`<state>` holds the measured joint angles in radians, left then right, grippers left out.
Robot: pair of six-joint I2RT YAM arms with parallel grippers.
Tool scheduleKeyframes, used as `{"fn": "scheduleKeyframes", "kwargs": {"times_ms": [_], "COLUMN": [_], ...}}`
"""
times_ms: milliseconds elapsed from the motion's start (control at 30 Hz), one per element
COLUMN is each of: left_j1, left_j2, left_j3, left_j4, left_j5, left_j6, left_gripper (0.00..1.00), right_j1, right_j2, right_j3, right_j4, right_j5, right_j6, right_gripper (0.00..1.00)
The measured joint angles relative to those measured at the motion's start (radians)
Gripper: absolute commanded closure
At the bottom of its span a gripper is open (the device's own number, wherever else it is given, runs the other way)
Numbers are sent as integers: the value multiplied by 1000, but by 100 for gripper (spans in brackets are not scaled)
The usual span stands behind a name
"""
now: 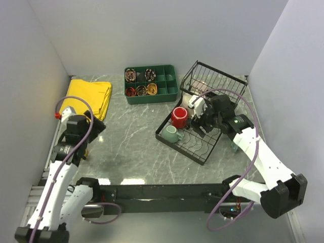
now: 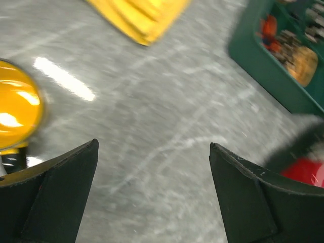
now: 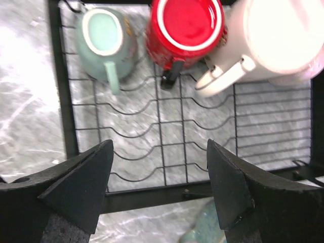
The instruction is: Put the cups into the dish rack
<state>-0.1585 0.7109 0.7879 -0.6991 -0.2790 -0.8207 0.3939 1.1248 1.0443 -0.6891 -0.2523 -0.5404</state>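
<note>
The black wire dish rack [image 1: 200, 147] sits right of centre. Three cups stand along its far side: a light teal one [image 3: 104, 35], a red one [image 3: 185, 25] and a cream one [image 3: 278, 35]. My right gripper [image 3: 159, 143] hovers open over the rack's bare slotted base, apart from the cups, with nothing between its fingers. A larger teal cup [image 3: 207, 228] lies on the table just outside the rack's near rim. At the left, my left gripper [image 2: 153, 144] is wide open over bare table. A yellow cup [image 2: 15, 109] stands beside its left finger, untouched.
A green compartmented tray [image 1: 151, 83] with small items stands at the back. A folded yellow cloth [image 1: 91, 96] lies at the back left. The rack's raised back tier [image 1: 212, 81] rises behind the cream cup. Grey walls close in both sides.
</note>
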Motion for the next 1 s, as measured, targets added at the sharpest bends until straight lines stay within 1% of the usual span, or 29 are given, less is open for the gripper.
{"fn": "scheduleKeyframes", "kwargs": {"times_ms": [100, 200, 267, 500, 667, 767, 800, 867, 933, 1000], "left_j1": [119, 204, 245, 336, 372, 396, 400, 407, 412, 414], "left_j2": [58, 135, 194, 293, 328, 373, 387, 421, 455, 485], "left_j3": [0, 4, 9, 11, 11, 11, 11, 11, 11, 10], "left_j4": [2, -1, -6, -17, -3, 22, 29, 48, 66, 83], "left_j5": [18, 11, -9, -45, -51, -47, -45, -40, -40, -40], "left_j6": [17, 16, 11, 8, 19, 34, 38, 47, 55, 60], "left_gripper": [4, 3, 2, 1, 9, 14, 17, 19, 28, 32], "right_j1": [-24, -48, -62, -100, -108, -111, -111, -111, -112, -113], "right_j2": [-38, -78, -93, -118, -143, -145, -146, -148, -151, -155], "right_j3": [-17, -52, -65, -83, -114, -116, -116, -116, -115, -115], "right_j4": [7, 14, 17, 35, 42, 43, 43, 43, 40, 36], "right_j5": [-58, -108, -134, -210, -244, -260, -265, -273, -281, -290], "right_j6": [5, 11, 15, 23, 27, 27, 27, 27, 26, 26], "right_gripper": [18, 17, 17, 17, 17, 17, 17, 17, 17, 17]}}
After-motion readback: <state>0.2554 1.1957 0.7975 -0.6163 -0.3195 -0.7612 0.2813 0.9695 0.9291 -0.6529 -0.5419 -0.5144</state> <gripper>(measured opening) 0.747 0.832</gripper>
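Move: Off to the left hand's left, about 14 cm, stands the yellow cup, some 2 cm nearer the base and 16 cm below. The yellow cloth lies some 20 cm ahead and 14 cm to the left of that hand, close to table level; the green tray is about 29 cm ahead and 16 cm to its right. From the right hand the yellow cup is roughly 46 cm to the left, 5 cm back and 15 cm lower. Swinging left about 12 cm and sinking some 10 cm, the empty left hand comes in towards the yellow cup, its fingers tipping down and turning counter-clockwise, each by nearly 25 degrees. The wide-open fingers start to close late on, one of them ending over the cup's mouth. Meanwhile the open right hand eases about 3 cm back over the rack, rolling its left side up. ##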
